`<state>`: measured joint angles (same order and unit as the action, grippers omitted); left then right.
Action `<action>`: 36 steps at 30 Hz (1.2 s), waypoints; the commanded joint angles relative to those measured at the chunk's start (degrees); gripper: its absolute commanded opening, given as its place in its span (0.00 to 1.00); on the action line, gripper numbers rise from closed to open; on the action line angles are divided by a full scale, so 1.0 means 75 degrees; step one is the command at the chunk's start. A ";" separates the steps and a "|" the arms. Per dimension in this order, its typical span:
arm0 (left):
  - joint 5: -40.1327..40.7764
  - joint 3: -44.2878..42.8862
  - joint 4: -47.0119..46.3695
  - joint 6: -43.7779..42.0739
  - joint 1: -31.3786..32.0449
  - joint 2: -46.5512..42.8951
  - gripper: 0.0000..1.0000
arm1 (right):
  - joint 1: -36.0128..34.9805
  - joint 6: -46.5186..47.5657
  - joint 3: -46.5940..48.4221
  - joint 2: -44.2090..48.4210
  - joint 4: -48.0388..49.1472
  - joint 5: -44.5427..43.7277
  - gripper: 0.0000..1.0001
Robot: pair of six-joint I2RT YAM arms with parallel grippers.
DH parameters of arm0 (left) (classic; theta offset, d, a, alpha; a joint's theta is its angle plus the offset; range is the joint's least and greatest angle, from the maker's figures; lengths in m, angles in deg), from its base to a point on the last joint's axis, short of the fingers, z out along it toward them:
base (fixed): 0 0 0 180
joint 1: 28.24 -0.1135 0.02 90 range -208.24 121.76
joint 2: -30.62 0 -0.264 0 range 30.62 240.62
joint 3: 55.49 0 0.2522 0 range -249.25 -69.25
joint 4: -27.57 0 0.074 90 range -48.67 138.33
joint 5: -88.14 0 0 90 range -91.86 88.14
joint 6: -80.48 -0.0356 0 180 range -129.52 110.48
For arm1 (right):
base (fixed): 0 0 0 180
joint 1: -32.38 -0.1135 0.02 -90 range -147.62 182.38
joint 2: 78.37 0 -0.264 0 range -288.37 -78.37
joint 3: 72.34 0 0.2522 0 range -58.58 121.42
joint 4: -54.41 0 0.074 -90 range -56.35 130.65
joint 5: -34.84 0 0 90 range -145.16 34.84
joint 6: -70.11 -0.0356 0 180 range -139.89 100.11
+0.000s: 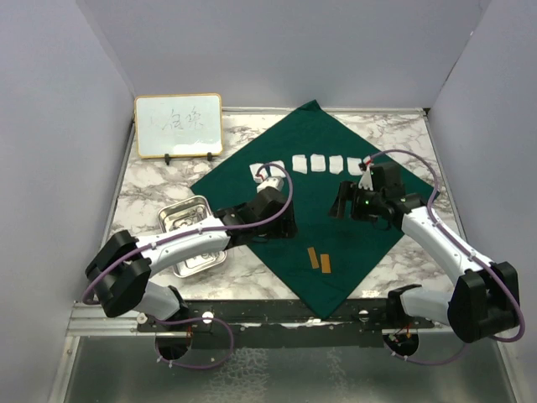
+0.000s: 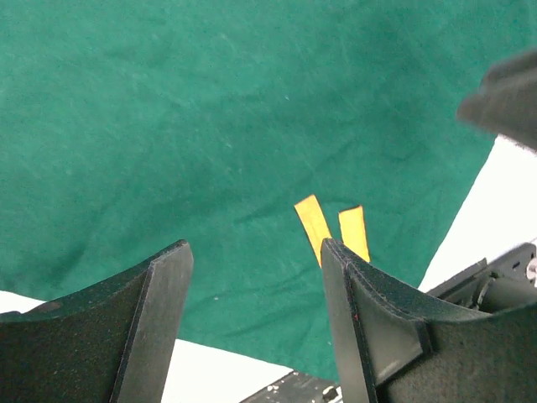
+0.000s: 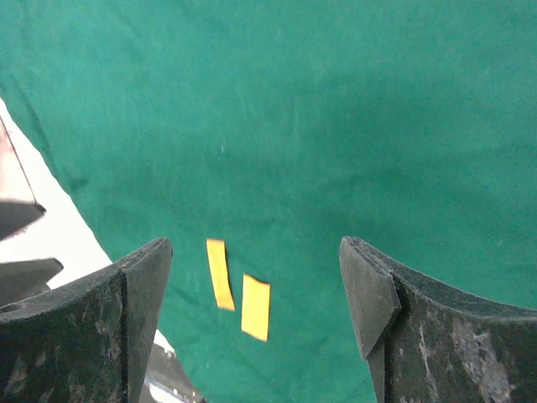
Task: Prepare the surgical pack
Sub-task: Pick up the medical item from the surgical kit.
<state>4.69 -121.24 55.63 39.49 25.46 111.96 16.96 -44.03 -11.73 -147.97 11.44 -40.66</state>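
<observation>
The surgical pack's dark green drape point(image 1: 319, 134) lies spread as a diamond on the marble table. A row of white gauze squares point(image 1: 319, 164) runs across its upper half. My left gripper point(image 1: 285, 227) hovers over the drape's left part, open and holding nothing. In its wrist view the left gripper point(image 2: 256, 248) frames green cloth and two yellow strips point(image 2: 312, 222). My right gripper point(image 1: 342, 201) hangs over the drape's right part, open and holding nothing. Below the right gripper point(image 3: 253, 243) are the cloth and the yellow strips point(image 3: 220, 273).
Steel trays point(image 1: 185, 214) sit on the marble left of the drape, partly under my left arm. A wood-framed whiteboard point(image 1: 179, 126) stands at the back left. The yellow strips point(image 1: 319, 260) lie near the drape's near corner. Walls close in three sides.
</observation>
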 commanded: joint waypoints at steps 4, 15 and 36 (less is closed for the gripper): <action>0.0014 0.0452 -0.0281 -0.0382 -0.0374 -0.0331 0.66 | -0.0572 -0.0255 -0.0603 0.0019 -0.0461 0.1383 0.69; -0.0274 0.1181 -0.0558 -0.0381 -0.0909 -0.1252 0.66 | -0.1482 -0.0369 -0.0923 -0.1025 0.0538 0.1681 0.53; -0.0676 0.1106 -0.0626 -0.0477 -0.1087 -0.1109 0.67 | -0.1483 -0.0159 -0.1394 -0.1759 0.1616 0.2132 0.28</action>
<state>0.97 -112.41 52.12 36.52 17.76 103.66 5.97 -46.50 -22.66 -159.86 21.39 -25.71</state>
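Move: The left of the two tan strips, the item gone for, lies about 11 cm back and 9 cm left of the right hand, some 13 cm below it. The other strip is about 13 cm back and 6 cm left of that hand; the second gauze pad from the right lies roughly 18 cm straight ahead. From the left hand, the left strip is about 5 cm back, 8 cm right and 13 cm down. Towards the left tan strip the right hand draws back and sinks about 8 cm each way while going some 7 cm left, tipping its fingers more steeply down and turning counter-clockwise about 15 degrees. Its wide fingers close to a narrow gap over the strip, no touch visible. The left hand, still half open, shifts about 5 cm left, away from the strips. ##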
